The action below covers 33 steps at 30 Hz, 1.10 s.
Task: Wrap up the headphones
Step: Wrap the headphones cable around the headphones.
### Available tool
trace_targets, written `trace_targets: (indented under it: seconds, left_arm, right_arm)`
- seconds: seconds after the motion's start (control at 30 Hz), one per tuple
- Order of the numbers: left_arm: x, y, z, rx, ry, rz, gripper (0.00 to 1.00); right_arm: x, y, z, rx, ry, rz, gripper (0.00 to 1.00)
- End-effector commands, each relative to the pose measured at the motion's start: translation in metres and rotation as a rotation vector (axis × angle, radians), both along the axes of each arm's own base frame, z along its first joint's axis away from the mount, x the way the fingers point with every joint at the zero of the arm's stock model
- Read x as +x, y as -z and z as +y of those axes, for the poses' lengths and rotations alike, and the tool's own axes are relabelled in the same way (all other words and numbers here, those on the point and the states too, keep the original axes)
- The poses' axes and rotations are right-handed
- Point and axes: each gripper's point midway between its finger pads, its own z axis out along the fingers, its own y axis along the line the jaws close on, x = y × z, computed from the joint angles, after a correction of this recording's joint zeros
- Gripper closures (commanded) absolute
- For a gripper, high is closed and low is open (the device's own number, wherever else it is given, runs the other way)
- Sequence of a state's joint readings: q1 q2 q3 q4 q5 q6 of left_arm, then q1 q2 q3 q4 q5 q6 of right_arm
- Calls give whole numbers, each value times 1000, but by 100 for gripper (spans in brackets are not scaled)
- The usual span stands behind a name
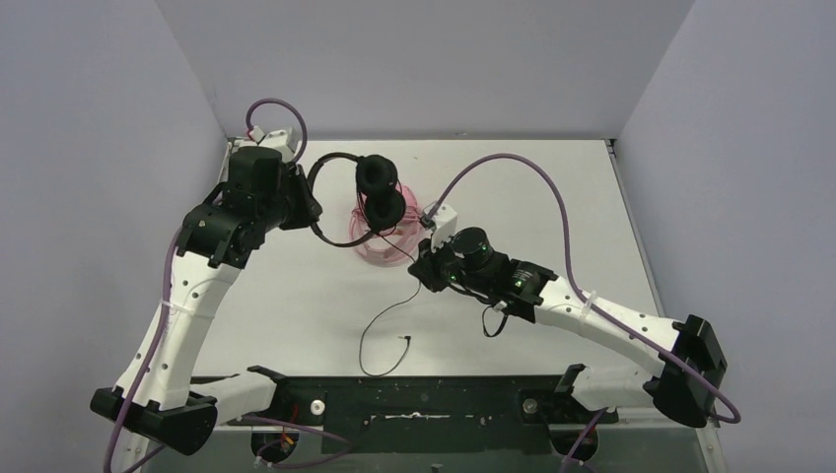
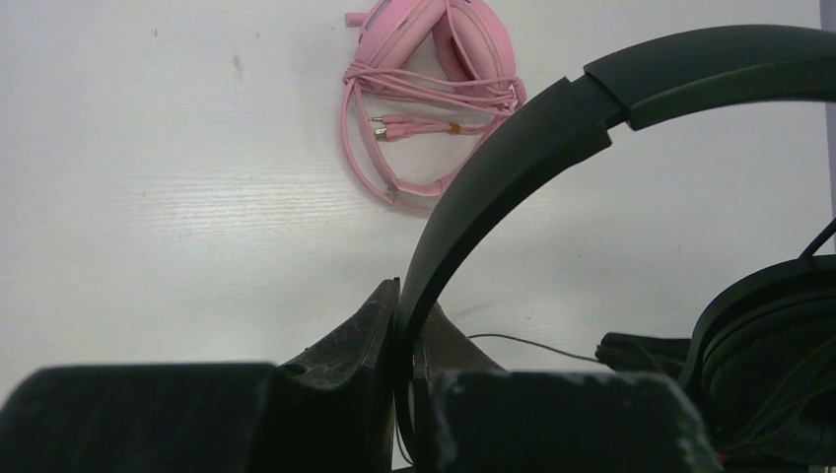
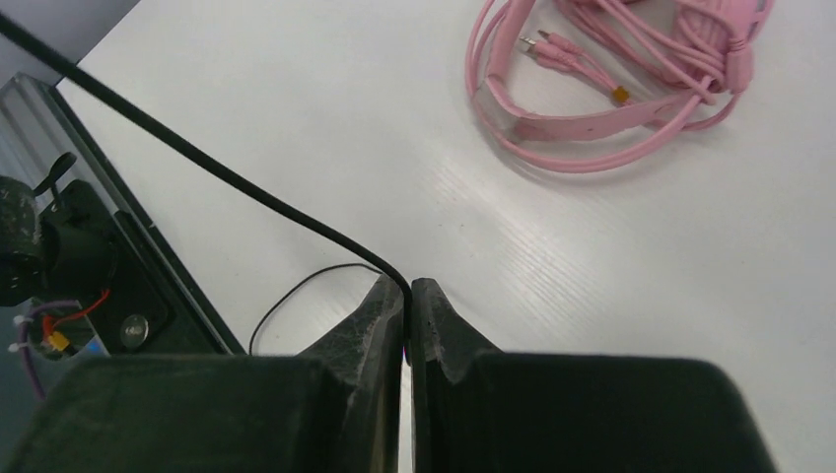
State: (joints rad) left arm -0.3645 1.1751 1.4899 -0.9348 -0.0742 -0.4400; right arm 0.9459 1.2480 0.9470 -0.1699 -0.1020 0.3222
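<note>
The black headphones (image 1: pixel 375 190) hang above the table, ear cups together. My left gripper (image 1: pixel 308 205) is shut on their headband (image 2: pixel 513 158), which rises between the jaws and arcs to the right in the left wrist view. Their thin black cable (image 1: pixel 380 330) runs down and trails over the table toward the front. My right gripper (image 1: pixel 426 264) is shut on that cable (image 3: pixel 227 177), which enters its jaws from the upper left. The pink headphones (image 1: pixel 380 244) lie on the table under the black pair, with their pink cable (image 3: pixel 592 108) bundled around them.
The black mounting rail (image 1: pixel 414 399) with the arm bases runs along the table's near edge. Grey walls (image 1: pixel 99 118) close in the left, back and right sides. A purple robot cable (image 1: pixel 552 197) loops over the right half of the table.
</note>
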Motion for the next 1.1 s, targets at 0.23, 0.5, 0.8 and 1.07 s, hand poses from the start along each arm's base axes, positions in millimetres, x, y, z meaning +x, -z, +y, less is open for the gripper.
trace_targets:
  seconds: [0.23,0.5,0.8,1.07]
  left_arm:
    - [-37,-41,-23,-66,233,-14,100]
    - [-31,-36,-11,-74,90,49,100]
    - [-23,-42,-6,-130,23,46,100]
    - [-23,-57,-1,-167,6,24,100]
  right_arm:
    - [60,-37,6,153,56,-263,90]
    - [39,-17,16,96,-44,-34,49]
    - [1,20,3,187,-199,-55,0]
    - [-11,33,-11,236,-232,-163,0]
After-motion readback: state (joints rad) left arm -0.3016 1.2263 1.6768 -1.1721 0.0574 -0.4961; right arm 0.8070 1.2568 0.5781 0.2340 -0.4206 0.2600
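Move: The right hand has the black cable pinched; the cable's plug lies on the table about 18 cm below it and some 4 cm to its left, roughly level in reach. The black headphones' earcups are around 8 cm ahead, 8 cm left and 13 cm above, the pink headphones about 24 cm ahead, 9 cm left and 18 cm below. From the left hand, gripping the black headband, the plug is some 14 cm right, 6 cm back and 29 cm below. Forward and slightly up first, about 5 cm, the right hand draws the pinched black cable, then opens its fingers wide and lets go of it, pulling back some 6 cm and sinking roughly 10 cm towards the plug, with a slight drift right. The left hand keeps its grip on the headband, carries the headphones back about 4 cm, easing forward a little at the end, and tips slightly down. ##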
